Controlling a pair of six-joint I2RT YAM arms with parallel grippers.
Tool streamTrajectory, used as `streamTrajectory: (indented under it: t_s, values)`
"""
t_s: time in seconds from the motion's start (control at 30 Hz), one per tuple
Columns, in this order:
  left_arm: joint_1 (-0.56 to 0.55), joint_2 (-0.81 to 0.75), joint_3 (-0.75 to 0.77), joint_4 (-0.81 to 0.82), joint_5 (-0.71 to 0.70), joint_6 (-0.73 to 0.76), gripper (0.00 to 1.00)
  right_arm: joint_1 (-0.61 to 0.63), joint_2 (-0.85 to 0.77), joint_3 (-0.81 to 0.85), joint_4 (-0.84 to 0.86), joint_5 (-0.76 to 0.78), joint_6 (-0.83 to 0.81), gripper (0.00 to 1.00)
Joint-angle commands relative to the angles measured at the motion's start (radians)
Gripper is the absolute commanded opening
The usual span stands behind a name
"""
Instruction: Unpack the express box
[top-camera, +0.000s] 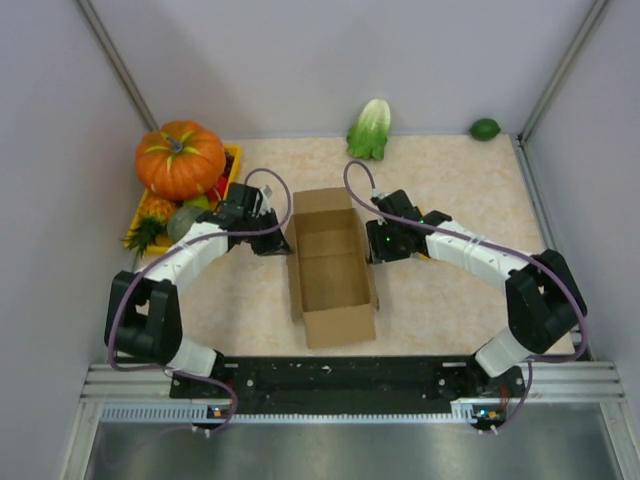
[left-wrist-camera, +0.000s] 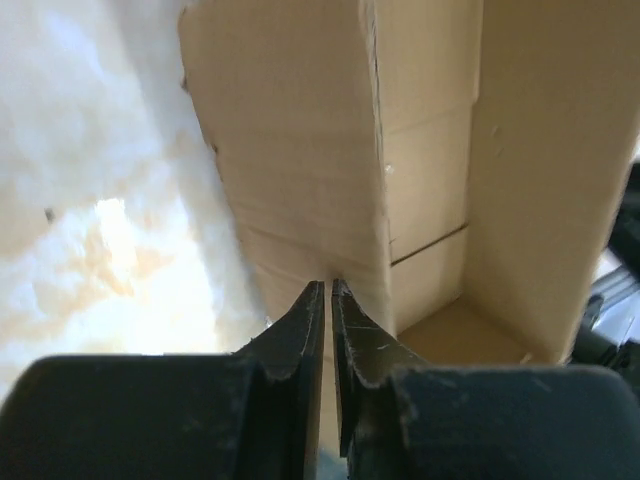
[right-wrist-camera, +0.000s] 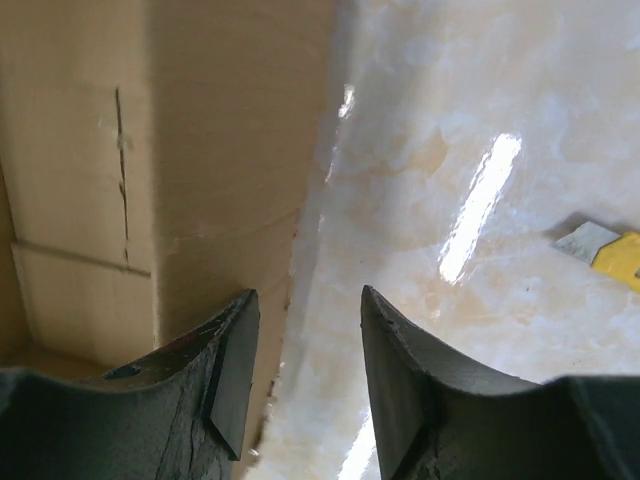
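The express box (top-camera: 330, 272) is a brown cardboard box standing open in the middle of the table, and its inside looks empty. My left gripper (top-camera: 272, 240) is at the box's left side. In the left wrist view it (left-wrist-camera: 328, 285) is shut, with nothing held between the fingers. My right gripper (top-camera: 378, 246) is at the box's right side. In the right wrist view it (right-wrist-camera: 305, 300) is open, one finger against the box's outer wall (right-wrist-camera: 200, 150) and the other over the table.
A pumpkin (top-camera: 181, 158) sits on a yellow tray (top-camera: 236, 156) of fruit at the back left. A cabbage (top-camera: 370, 128) and a lime (top-camera: 485, 128) lie by the back wall. A yellow box cutter (right-wrist-camera: 608, 248) lies right of the box.
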Motion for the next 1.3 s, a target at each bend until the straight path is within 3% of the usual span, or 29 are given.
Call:
streamTrajectory:
  t_s: [0.0,0.23,0.33,0.47,0.63,0.67,0.73,0.77,1.07,1.27]
  values:
    - [0.014,0.081,0.124,0.104,-0.017,-0.021,0.12,0.038,-0.063,-0.024,0.035,-0.037,0.057,0.46]
    - [0.016,0.126,0.143,0.098,-0.019,-0.041,0.12,0.041,-0.078,-0.039,0.035,0.058,0.075,0.46]
    - [0.017,0.082,0.138,0.055,-0.119,-0.030,0.21,0.041,-0.103,-0.032,0.028,0.122,0.092,0.48]
    - [0.017,-0.056,0.137,0.022,-0.257,-0.007,0.56,0.038,-0.168,-0.029,0.012,0.231,0.106,0.53]
    - [0.017,-0.205,0.141,0.004,-0.326,0.051,0.97,-0.002,-0.296,-0.030,-0.064,0.379,0.127,0.67]
    - [0.017,-0.245,0.150,-0.013,-0.335,0.065,0.99,-0.011,-0.316,-0.030,-0.081,0.394,0.134,0.70]
    - [0.016,-0.282,0.163,-0.062,-0.369,0.077,0.99,-0.036,-0.385,-0.035,-0.113,0.432,0.141,0.95]
    - [0.016,-0.319,0.169,-0.073,-0.380,0.091,0.99,-0.040,-0.411,-0.036,-0.141,0.447,0.138,0.99]
    - [0.017,-0.517,0.161,-0.111,-0.484,0.070,0.99,-0.077,-0.708,-0.038,-0.210,0.599,0.060,0.99]
    - [0.016,-0.523,0.218,-0.126,-0.492,0.053,0.99,-0.083,-0.834,-0.023,-0.210,0.674,0.008,0.99]
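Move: The open box's middle lies about 12 cm right and 2 cm back from the left hand, and about 9 cm to the left of and level with the right hand, a few cm below both. The melon is some 25 cm left and 6 cm ahead of the left hand. From the right hand, the yellow tube lies about 14 cm right and 10 cm ahead, the cutter some 18 cm right and 4 cm ahead. Nearly shut left fingers, already against the box's left side flap, push that side forward about 6 cm while the right hand stays at the other flap, easing back a little. Both then come away, opening wide: the left rises steeply, drawing left and back; the right climbs some 20 cm, swinging right and then back. Both tip their fingers up about 35 degrees. ##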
